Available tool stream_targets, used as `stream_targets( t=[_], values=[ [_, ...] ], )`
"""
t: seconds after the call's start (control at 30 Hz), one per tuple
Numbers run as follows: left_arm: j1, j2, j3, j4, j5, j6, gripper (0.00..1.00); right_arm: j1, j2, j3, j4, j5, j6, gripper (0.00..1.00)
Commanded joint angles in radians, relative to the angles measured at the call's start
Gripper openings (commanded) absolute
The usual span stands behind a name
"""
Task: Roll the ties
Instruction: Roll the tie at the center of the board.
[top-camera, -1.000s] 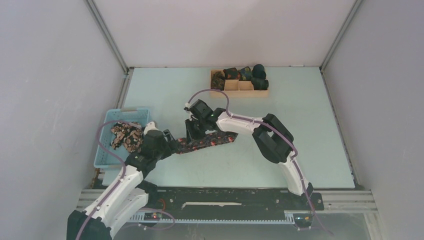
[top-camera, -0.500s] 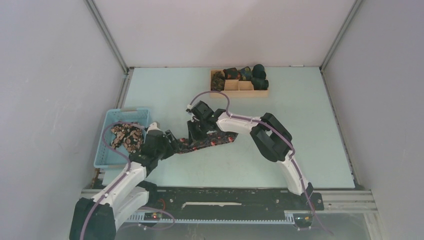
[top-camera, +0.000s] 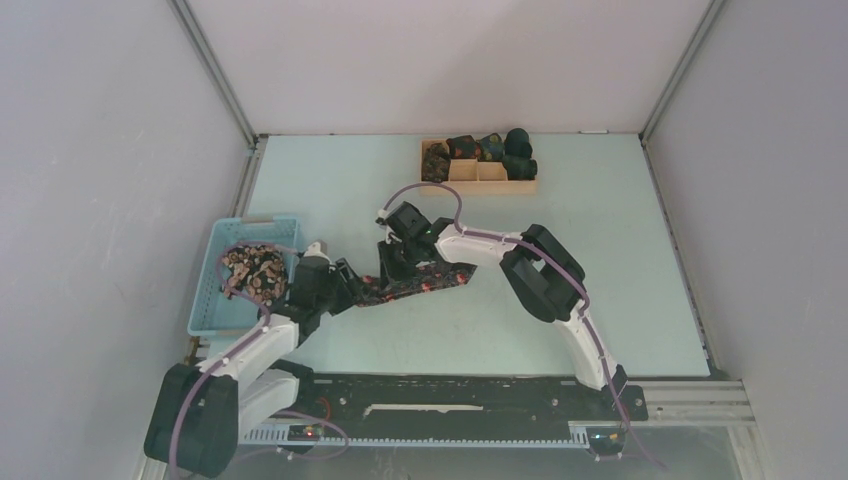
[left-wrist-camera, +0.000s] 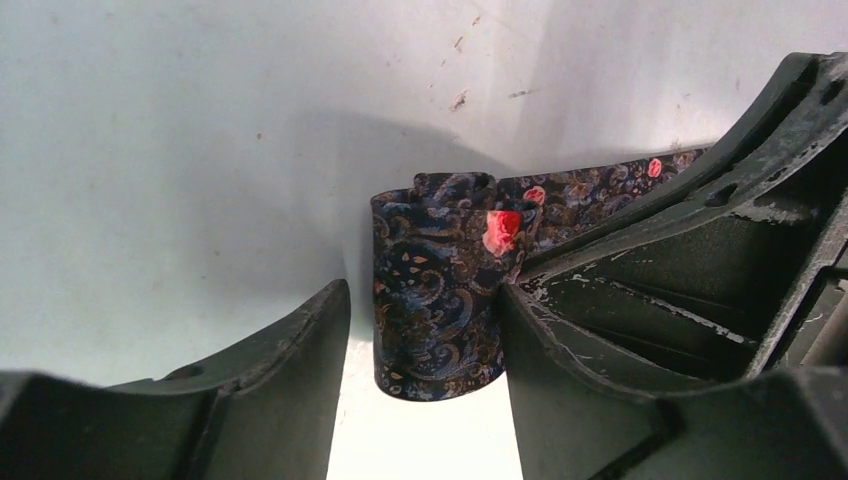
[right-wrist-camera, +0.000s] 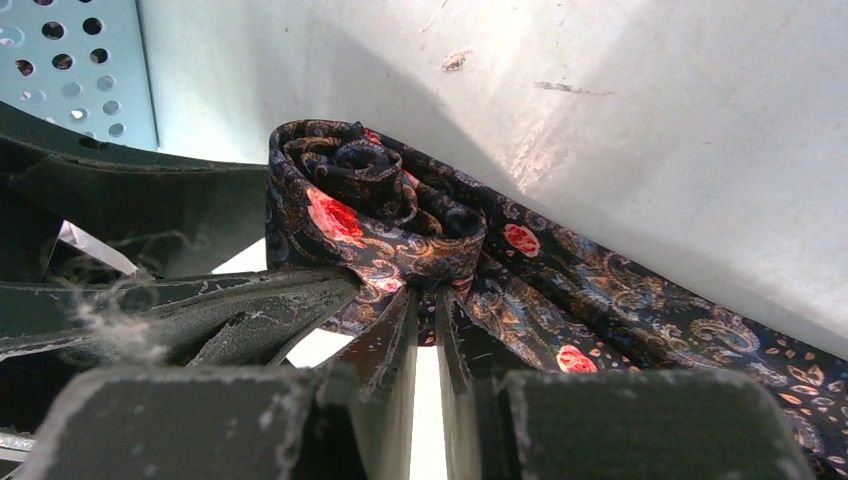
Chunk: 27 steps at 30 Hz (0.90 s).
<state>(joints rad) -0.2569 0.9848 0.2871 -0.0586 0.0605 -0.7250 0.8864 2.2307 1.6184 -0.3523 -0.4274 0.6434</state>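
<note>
A dark floral tie (top-camera: 428, 283) lies on the pale table, its left end wound into a small roll (left-wrist-camera: 435, 290). My left gripper (top-camera: 352, 287) stands open around that roll. In the left wrist view the right finger (left-wrist-camera: 570, 340) touches the roll, and a narrow gap separates the left finger (left-wrist-camera: 290, 350) from it. My right gripper (top-camera: 390, 270) comes down on the tie just right of the roll. In the right wrist view the right gripper (right-wrist-camera: 428, 300) is shut on a fold of fabric under the roll (right-wrist-camera: 370, 200).
A light-blue basket (top-camera: 255, 221) at the left holds more loose ties (top-camera: 255, 272). A wooden divided tray (top-camera: 478, 186) at the back holds several rolled ties (top-camera: 505, 150). The left gripper's dark fingers (right-wrist-camera: 150, 190) sit beside the roll in the right wrist view.
The left arm has swung, bringing its gripper closer to the tie's rolled end, and its jaws have narrowed. The right gripper has stayed on the tie.
</note>
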Motion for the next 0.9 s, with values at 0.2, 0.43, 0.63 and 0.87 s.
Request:
stream_targets(
  t=[0.2,0.43,0.63,0.87],
  values=[
    [0.01,0.122,-0.018,0.192,0.108,-0.017,0.39,-0.007,0.011,-0.019,0.014,0.019,-0.012,0.15],
    [0.001,0.098,0.011,0.123,0.072,0.014,0.18,-0.018,-0.029,-0.014,0.007,0.017,-0.015,0.15],
    [-0.047,0.08,0.075,-0.026,-0.049,0.073,0.1,-0.035,-0.115,-0.012,-0.034,0.071,-0.047,0.15],
    [-0.174,0.109,0.18,-0.171,-0.268,0.094,0.09,-0.08,-0.221,-0.069,-0.056,0.092,-0.066,0.15]
  ],
)
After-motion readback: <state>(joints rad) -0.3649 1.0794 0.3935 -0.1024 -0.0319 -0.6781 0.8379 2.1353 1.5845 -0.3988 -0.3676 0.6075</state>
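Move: Between the left hand's open fingers, about 1 cm ahead and 2 cm to its right at finger height, lies the rolled-up part of the tie. From the right hand, whose nearly shut tips bear against its right side, the roll is some 3 cm to the left and 1 cm back. The flat tail's middle is roughly 14 cm right and 3 cm ahead of the left hand, 2 cm lower; the blue basket is about 22 cm left, 2 cm ahead. Sliding about 2 cm right and a little forward around the roll, the left hand closes its fingers and pinches it from both sides, then begins to lift slightly, its left side tilting up some 10 degrees. The right hand holds nearly still against the roll until that grip is made, then comes free, moving right, up and forward, roughly 2.5 cm each way. ##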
